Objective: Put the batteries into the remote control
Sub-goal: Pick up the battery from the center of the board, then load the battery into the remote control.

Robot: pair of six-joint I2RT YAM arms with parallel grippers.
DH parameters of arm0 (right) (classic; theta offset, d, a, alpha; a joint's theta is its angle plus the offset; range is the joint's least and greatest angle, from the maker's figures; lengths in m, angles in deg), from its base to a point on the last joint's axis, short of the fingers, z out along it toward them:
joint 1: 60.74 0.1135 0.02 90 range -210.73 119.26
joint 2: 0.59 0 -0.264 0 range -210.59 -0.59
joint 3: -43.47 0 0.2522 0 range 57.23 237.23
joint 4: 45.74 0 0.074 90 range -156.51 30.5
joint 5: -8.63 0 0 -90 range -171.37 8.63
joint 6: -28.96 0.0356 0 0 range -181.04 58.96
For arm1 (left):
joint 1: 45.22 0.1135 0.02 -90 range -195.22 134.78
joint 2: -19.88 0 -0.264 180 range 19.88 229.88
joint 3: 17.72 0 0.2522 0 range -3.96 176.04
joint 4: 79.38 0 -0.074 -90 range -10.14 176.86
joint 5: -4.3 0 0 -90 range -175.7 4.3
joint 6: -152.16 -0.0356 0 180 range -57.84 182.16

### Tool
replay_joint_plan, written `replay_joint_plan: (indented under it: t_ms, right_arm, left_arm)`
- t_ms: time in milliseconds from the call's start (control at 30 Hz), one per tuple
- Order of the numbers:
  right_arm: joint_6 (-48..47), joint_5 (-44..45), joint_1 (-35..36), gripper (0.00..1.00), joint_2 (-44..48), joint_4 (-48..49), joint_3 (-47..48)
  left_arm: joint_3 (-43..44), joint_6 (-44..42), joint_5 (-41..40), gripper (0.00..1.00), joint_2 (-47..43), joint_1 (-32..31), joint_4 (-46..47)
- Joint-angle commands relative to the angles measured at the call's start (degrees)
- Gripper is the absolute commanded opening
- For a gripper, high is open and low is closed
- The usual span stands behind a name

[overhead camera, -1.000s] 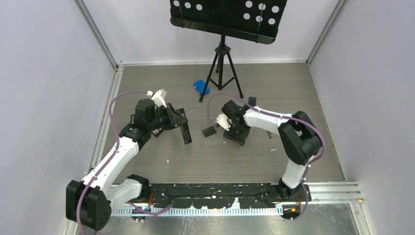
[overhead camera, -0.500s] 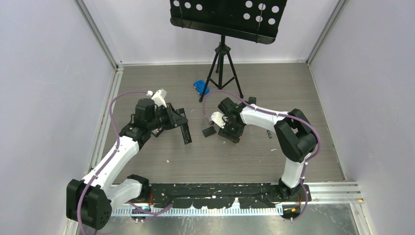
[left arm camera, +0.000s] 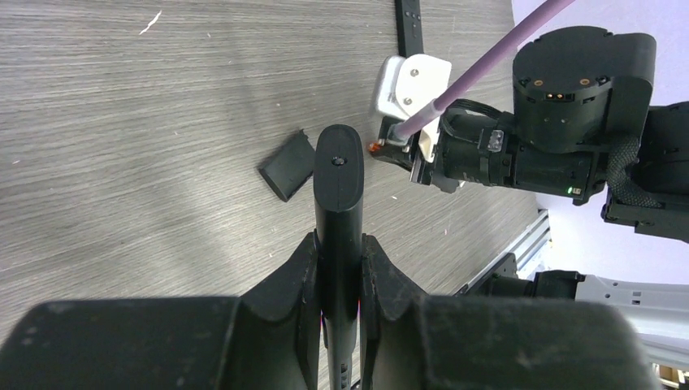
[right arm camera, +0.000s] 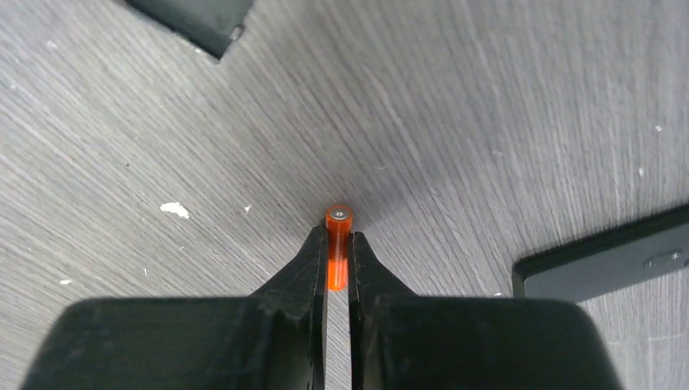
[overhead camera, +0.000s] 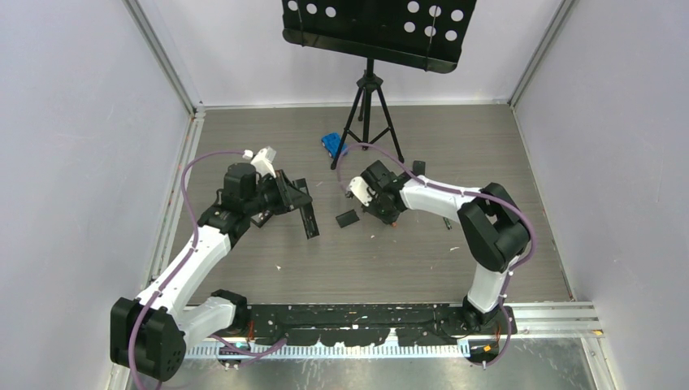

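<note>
My left gripper (left arm camera: 339, 244) is shut on the remote control (left arm camera: 339, 175), a slim black bar that sticks out past the fingers above the table. From the top view the remote control (overhead camera: 309, 219) slants down from the left gripper (overhead camera: 290, 199). Between the fingertips of my right gripper (right arm camera: 337, 240) sits the orange battery (right arm camera: 339, 218), gripped just above the wood. The right gripper (overhead camera: 388, 216) is to the right of the remote. A dark battery (overhead camera: 447, 222) lies on the table further right.
A small black cover piece (overhead camera: 348, 218) lies between the two grippers. A second black remote (left arm camera: 409, 20) with buttons lies behind the right wrist. A blue object (overhead camera: 333, 145) and a tripod (overhead camera: 370, 114) stand at the back. A flat black thing (right arm camera: 609, 260) is to the right of the right gripper.
My right gripper has closed on the orange battery and its wrist has shifted a little left and back. The left arm with the remote has not moved.
</note>
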Motion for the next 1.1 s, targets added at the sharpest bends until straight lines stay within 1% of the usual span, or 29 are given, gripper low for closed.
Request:
replay_joint_plan:
  t_ms: [0, 133, 267, 300, 333, 433, 500, 567, 667, 800, 933, 1067]
  right_arm:
    - [9.37, 3.86, 0.13, 0.0, 7.19, 8.0, -0.75]
    - [18.7, 3.68, 0.34, 0.0, 14.18, 9.73, 0.25]
    - [30.7, 3.89, 1.82, 0.0, 24.28, 16.98, -2.39]
    - [34.29, 3.08, 2.12, 0.0, 26.75, 18.28, -2.73]
    - [38.7, -0.15, 2.15, 0.0, 29.27, 19.53, -2.85]
    - [50.79, -5.18, 2.56, 0.0, 33.75, 24.07, -3.23]
    - [57.97, -6.54, 3.94, 0.0, 35.86, 29.23, -4.44]
    - [62.13, -6.93, 6.28, 0.0, 37.23, 35.82, -6.63]
    - [62.76, -3.61, 11.01, 0.0, 37.28, 39.5, -6.82]
    - [59.12, 2.8, 15.9, 0.0, 34.73, 38.69, -4.98]
    - [55.74, 6.34, 18.84, 0.0, 33.71, 36.71, -3.6]
    - [53.43, 10.06, 20.12, 0.0, 34.11, 35.09, -3.75]
  left_arm:
    - [1.68, 1.9, 1.92, 0.0, -1.39, 0.29, 4.92]
    - [1.19, 4.36, 3.24, 0.0, -1.41, 0.29, 8.82]
    - [0.21, 7.48, 7.89, 0.0, -1.32, 0.29, 17.55]
    - [-0.1, 8.34, 8.91, 0.0, -1.39, 0.29, 19.78]
    - [-0.42, 9.37, 9.6, 0.0, -1.52, 0.29, 22.64]
    - [-1.15, 12.74, 11.03, 0.0, -1.57, 0.22, 28.36]
    - [-1.51, 15.16, 11.93, 0.0, -1.25, 0.24, 32.0]
    - [-1.66, 17.8, 12.71, 0.0, -0.66, 0.21, 35.11]
    - [-1.46, 22.47, 14.3, 0.0, 0.67, 0.21, 38.75]
    - [-1.91, 27.82, 15.51, 0.0, 1.36, 0.22, 43.89]
    - [-1.75, 30.52, 15.85, 0.0, 1.33, 0.23, 44.23]
    - [-1.39, 32.53, 16.42, 0.0, 0.93, 0.28, 44.14]
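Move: The right hand already pinches the orange battery just over the board. The open remote, held in the left fingers, lies about 22 cm to the right hand's left, 5 cm back and 15 cm up. The loose cover is some 12 cm left and 2 cm back; the spare remote is about 12 cm ahead and 10 cm right, both at board height. From the left hand the battery is roughly 23 cm right, 1 cm ahead and 16 cm below. Still pinching the orange battery, the right fingers carry it clear of the board, up nearly 30 cm and then left and somewhat back towards the remote's open compartment, the wrist swinging about 75 degrees from pointing down to pointing left. The left hand keeps its grip on the remote, raising it some 13 cm and slightly right to meet the battery, rolling its left side down. ##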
